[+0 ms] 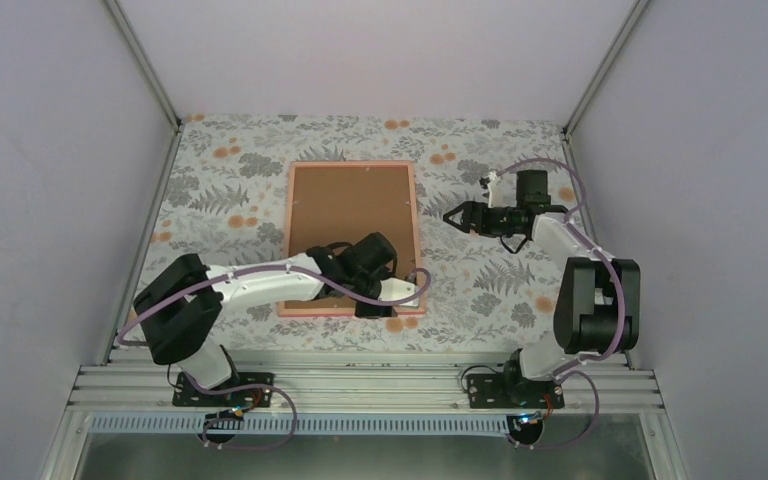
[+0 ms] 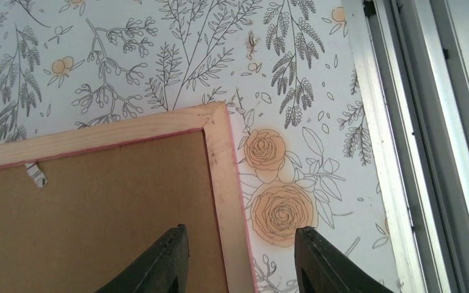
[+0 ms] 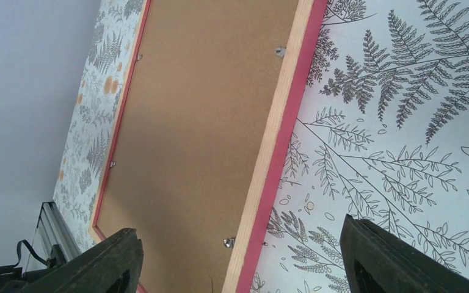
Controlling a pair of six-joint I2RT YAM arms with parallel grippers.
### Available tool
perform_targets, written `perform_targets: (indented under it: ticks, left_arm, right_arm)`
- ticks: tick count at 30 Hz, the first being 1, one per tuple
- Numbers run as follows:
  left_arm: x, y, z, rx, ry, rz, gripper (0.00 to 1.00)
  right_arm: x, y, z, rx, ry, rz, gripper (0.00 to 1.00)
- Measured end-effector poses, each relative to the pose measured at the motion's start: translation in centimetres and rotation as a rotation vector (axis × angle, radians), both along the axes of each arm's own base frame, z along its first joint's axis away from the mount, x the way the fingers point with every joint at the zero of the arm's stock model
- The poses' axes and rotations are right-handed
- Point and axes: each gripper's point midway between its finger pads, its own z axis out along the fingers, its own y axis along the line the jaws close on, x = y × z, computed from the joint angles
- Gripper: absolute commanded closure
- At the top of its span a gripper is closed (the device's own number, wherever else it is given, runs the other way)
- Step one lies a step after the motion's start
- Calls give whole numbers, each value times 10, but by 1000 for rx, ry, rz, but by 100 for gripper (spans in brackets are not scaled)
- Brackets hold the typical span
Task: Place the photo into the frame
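The pink frame (image 1: 352, 165) lies face down mid-table, its pale wooden back rails up (image 2: 223, 165) (image 3: 281, 134). A brown backing board (image 1: 350, 205) fills it, so the photo is hidden. My left gripper (image 1: 374, 306) hovers over the frame's near right corner. It is open (image 2: 241, 244), with one finger above the board and the other above the tablecloth, the near rail between them untouched. My right gripper (image 1: 450, 215) hangs just right of the frame's right rail. Its jaws are wide open (image 3: 241, 244) and hold nothing.
A floral tablecloth (image 1: 500, 270) covers the table. Small metal tabs (image 3: 229, 242) (image 2: 35, 174) stick out of the rails over the board. The aluminium edge rail (image 2: 403, 152) runs close to the frame's near side. Grey walls enclose the left, back and right.
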Motion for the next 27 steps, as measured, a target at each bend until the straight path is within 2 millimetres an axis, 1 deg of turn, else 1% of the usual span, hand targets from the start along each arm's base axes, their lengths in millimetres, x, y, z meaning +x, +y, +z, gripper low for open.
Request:
perform_targets:
  ticks: [4, 10, 13, 16, 17, 20, 23, 24, 27]
  left_arm:
    - [0, -7, -10, 12, -8, 5, 59]
    - [9, -9, -34, 53, -22, 35, 61]
    - [10, -11, -41, 58, -26, 36, 65]
    - [8, -10, -56, 78, -21, 30, 69]
    - [7, -9, -60, 78, -27, 27, 72]
    - [10, -11, -59, 69, -39, 32, 85]
    - [10, -11, -59, 67, -35, 43, 96]
    - [10, -11, -58, 68, -28, 57, 97]
    - [12, -10, -55, 79, -24, 69, 98]
  right_arm:
    - [-1, -1, -1, 18, 10, 3, 22]
    - [-2, 2, -5, 39, 31, 13, 22]
    - [-2, 3, -8, 45, 45, 15, 22]
    - [-2, 3, -12, 49, 55, 16, 23]
    - [-2, 3, -14, 51, 61, 16, 23]
    - [-3, 4, -21, 63, 86, 18, 23]
    - [-7, 7, -31, 87, 128, 18, 22]
    - [-7, 8, -34, 96, 142, 18, 22]
    - [-14, 11, -48, 137, 205, 19, 21]
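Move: The frame's near rail lies almost right under the left hand, some 6 cm below and 1 cm ahead; its near-right corner is about 7 cm to the right, and a metal clip on the right rail about 11 cm ahead and 5 cm right. From the right hand, that frame's right rail is about 8 cm to the left, level fore and aft, roughly 10 cm down; the near-right corner is 19 cm back and 7 cm left. The near rail of the frame, just left of its near-right corner, is what the left hand straddles by sinking about 6 cm with a slight drift forward and right; its part-open fingers then close and pinch the rail from both sides. Meanwhile the open right hand, hardly moving at first, lowers about 5 cm towards the right rail, its wrist tilting some 15 degrees. ##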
